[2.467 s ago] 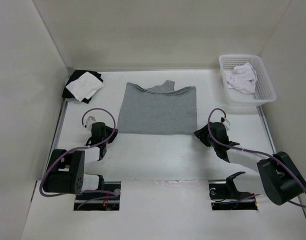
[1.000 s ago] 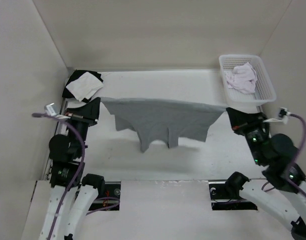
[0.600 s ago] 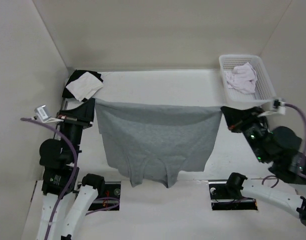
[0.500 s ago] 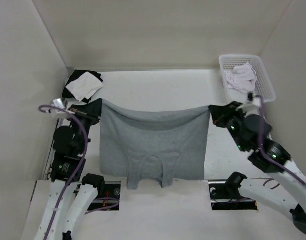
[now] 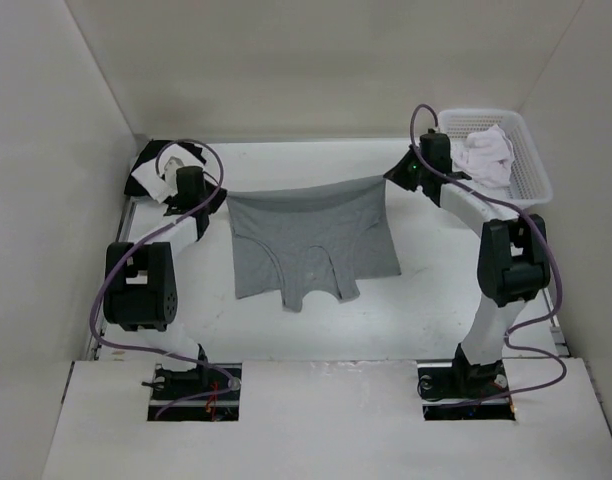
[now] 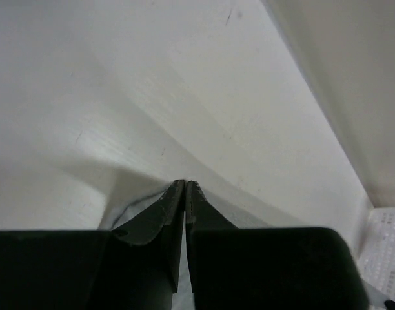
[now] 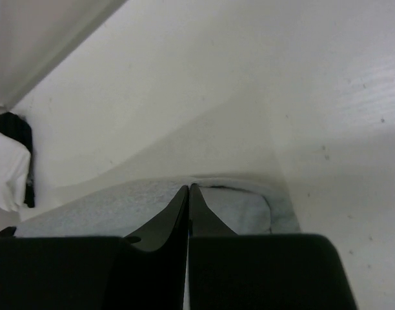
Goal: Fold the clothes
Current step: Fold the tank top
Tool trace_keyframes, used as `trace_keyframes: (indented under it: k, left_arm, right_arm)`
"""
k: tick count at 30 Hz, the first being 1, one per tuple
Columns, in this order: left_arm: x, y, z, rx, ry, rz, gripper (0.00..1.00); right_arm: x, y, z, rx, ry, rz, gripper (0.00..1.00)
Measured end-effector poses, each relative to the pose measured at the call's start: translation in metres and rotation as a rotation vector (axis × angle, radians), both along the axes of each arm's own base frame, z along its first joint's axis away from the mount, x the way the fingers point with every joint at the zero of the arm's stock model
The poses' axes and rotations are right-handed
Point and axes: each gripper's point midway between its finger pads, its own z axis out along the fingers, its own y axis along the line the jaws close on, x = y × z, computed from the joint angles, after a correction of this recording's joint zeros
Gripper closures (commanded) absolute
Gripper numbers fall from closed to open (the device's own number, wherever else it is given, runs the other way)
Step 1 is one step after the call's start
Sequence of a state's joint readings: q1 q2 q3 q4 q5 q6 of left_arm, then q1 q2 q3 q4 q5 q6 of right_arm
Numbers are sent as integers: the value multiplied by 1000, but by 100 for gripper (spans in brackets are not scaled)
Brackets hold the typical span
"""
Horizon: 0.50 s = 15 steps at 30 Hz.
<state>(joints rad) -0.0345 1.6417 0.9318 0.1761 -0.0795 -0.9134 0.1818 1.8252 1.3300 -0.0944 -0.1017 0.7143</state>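
The clothes [image 5: 308, 236], a grey sleeveless top, stretch across the far half of the table [image 5: 316, 340], with the neck and armholes towards the near side. My left gripper [image 5: 208, 200] is shut on its far left corner. My right gripper [image 5: 398, 176] is shut on the far right corner. In the left wrist view the gripper [image 6: 185, 183] is pressed shut, with grey fabric [image 6: 239, 218] beside the fingers. The right wrist view shows that gripper [image 7: 188, 188] shut on the grey hem [image 7: 88, 208]. The far edge sags a little between the two grips.
A white basket [image 5: 539, 180] holding a white cloth [image 5: 484, 155] stands at the far right, just behind the right arm. A black-and-white cloth pile [image 5: 158, 172] lies in the far left corner, close to the left gripper. White walls enclose the table on three sides.
Both arms have stretched out to the far side and come down, carrying the top's edge with them. The top, which hung high over the middle of the table, now trails over it with its far edge still held up.
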Motion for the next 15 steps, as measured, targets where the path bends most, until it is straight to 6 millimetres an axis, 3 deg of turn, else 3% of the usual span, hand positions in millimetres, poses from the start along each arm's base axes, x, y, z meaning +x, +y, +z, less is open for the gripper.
trace_keyframes:
  k: [3, 7, 15]
  left_arm:
    - [18, 2, 14, -17, -51, -2, 100]
    - [18, -7, 32, -36, -125, -24, 100]
    - [-83, -15, 34, -87, -182, -48, 100]
  right_arm:
    - [18, -6, 7, 34, -24, 0, 98]
    - [12, -12, 13, 64, -59, -3, 97]
    - [-83, -19, -31, 131, 3, -27, 98]
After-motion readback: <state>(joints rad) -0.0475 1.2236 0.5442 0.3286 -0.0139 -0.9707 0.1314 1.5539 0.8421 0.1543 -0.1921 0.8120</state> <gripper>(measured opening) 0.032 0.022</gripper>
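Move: Between the hands and nearer the base, the strap end of the tank top lies on the table: some 21 cm back, 25 cm right and 10 cm below the left hand, and about 24 cm back, 17 cm left and 13 cm below the right. The black-and-white clothes pile is roughly 12 cm ahead and 17 cm left of the left hand; the white basket sits about 10 cm ahead and 31 cm right of the right hand. Carrying the pinched far edge of the tank top, both hands first run on forward about 2 cm, then reverse and draw it back some 10 cm towards the strap end. The left rises about 3 cm, its fingertips tipping up some 10 degrees; the right ends about 3 cm lower with a slight roll. Both grippers stay shut on the cloth. ##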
